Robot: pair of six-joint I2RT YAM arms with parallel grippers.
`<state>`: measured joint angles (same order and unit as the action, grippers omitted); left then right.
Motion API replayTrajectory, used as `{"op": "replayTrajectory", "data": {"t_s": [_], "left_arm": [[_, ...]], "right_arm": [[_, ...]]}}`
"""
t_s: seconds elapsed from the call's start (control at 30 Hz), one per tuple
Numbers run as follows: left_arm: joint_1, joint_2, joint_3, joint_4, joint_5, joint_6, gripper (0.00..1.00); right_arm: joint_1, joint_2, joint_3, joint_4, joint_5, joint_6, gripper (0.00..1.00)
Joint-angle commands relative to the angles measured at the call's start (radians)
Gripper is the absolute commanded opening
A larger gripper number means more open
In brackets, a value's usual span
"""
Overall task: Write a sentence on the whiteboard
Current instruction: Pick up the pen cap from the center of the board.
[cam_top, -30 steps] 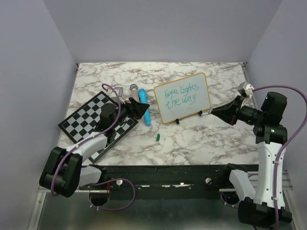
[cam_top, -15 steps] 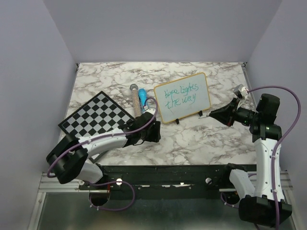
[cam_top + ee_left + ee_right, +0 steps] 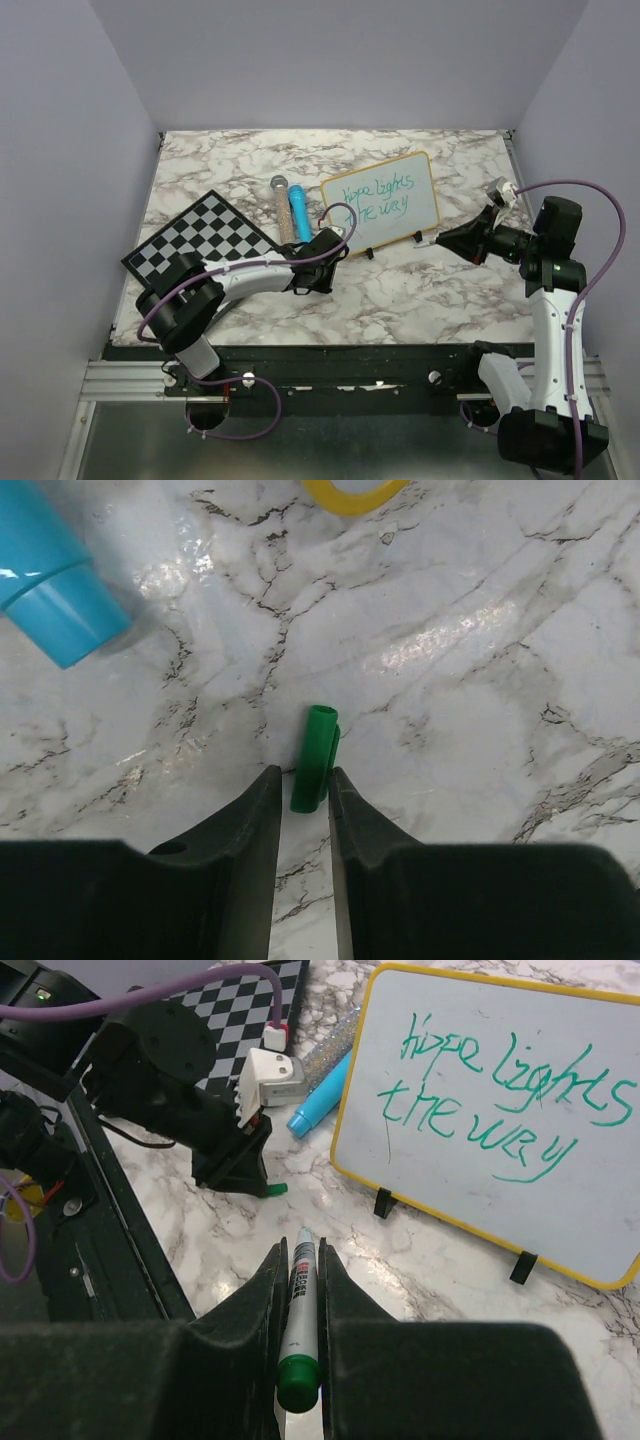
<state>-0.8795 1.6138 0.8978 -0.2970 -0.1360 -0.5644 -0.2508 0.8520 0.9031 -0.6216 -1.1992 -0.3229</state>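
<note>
The whiteboard (image 3: 392, 221) stands at the middle back, and in the right wrist view (image 3: 560, 1200). The sentence (image 3: 377, 199), green words "hope lights the way" in two lines (image 3: 495, 1090), is on it. My right gripper (image 3: 442, 238) is shut on a green-ended marker (image 3: 300, 1330), tip toward the board's right foot, held off the board. My left gripper (image 3: 325, 272) is low on the table in front of the board. Its jaws stand narrowly apart either side of the near end of a green marker cap (image 3: 315, 758), which lies on the marble. The left gripper also shows in the right wrist view (image 3: 235, 1165).
A black-and-white chessboard (image 3: 200, 240) lies at the left. A blue tube (image 3: 300, 212) and a glittery tube (image 3: 282, 205) lie between it and the whiteboard. The blue tube's end (image 3: 50, 590) is close to the upper left of the cap.
My left arm has swung right from over the chessboard to the green cap in front of the whiteboard. My right gripper with the marker has barely shifted.
</note>
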Motion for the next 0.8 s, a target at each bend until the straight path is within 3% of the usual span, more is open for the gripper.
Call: {"op": "replayTrajectory", "data": {"t_s": [0.0, 0.27, 0.4, 0.43, 0.67, 0.77], "left_arm": [[-0.007, 0.052, 0.032, -0.039, 0.047, 0.026, 0.31], [-0.021, 0.132, 0.064, -0.082, 0.059, 0.055, 0.3], [-0.019, 0.166, 0.056, -0.085, 0.058, 0.095, 0.05], [-0.021, 0.176, 0.05, -0.079, 0.059, 0.101, 0.03], [-0.076, 0.164, -0.059, 0.087, 0.044, 0.179, 0.0], [-0.131, 0.149, -0.108, 0.188, 0.021, 0.21, 0.0]], "right_arm": [[-0.007, -0.002, -0.01, 0.017, -0.014, -0.018, 0.0], [-0.007, 0.01, -0.016, 0.016, -0.017, -0.019, 0.01], [-0.004, 0.041, -0.026, 0.011, -0.023, -0.016, 0.01], [-0.002, 0.047, -0.029, 0.011, -0.025, -0.013, 0.0], [0.091, 0.154, -0.084, 0.08, 0.007, 0.062, 0.01], [0.133, 0.225, -0.147, 0.21, 0.036, 0.191, 0.01]]}}
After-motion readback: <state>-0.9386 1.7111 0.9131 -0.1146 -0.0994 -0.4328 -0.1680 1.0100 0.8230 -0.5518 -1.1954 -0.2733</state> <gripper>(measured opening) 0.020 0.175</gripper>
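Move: The green pen cap lies on the table almost in the gap of the left hand's part-open fingertips, about 1 cm ahead, 1 cm to the right and 1 cm below. From that hand the blue microphone lies roughly 18 cm ahead and 8 cm left, and the middle of the whiteboard some 21 cm ahead and 14 cm right. From the right hand, which holds the pen, the pen cap is about 23 cm left, 2 cm ahead and 25 cm lower. The left hand sinks about 1 cm over the pen cap, then slides some 4 cm to the right, low over the table, while its fingers shut and pinch the cap between their tips, the wrist turning about 10 degrees clockwise. The right hand keeps its hold on the pen, waits at first, then lowers it about 5 cm with a slight drift left and forward, the pen tipping down some 10 degrees. ##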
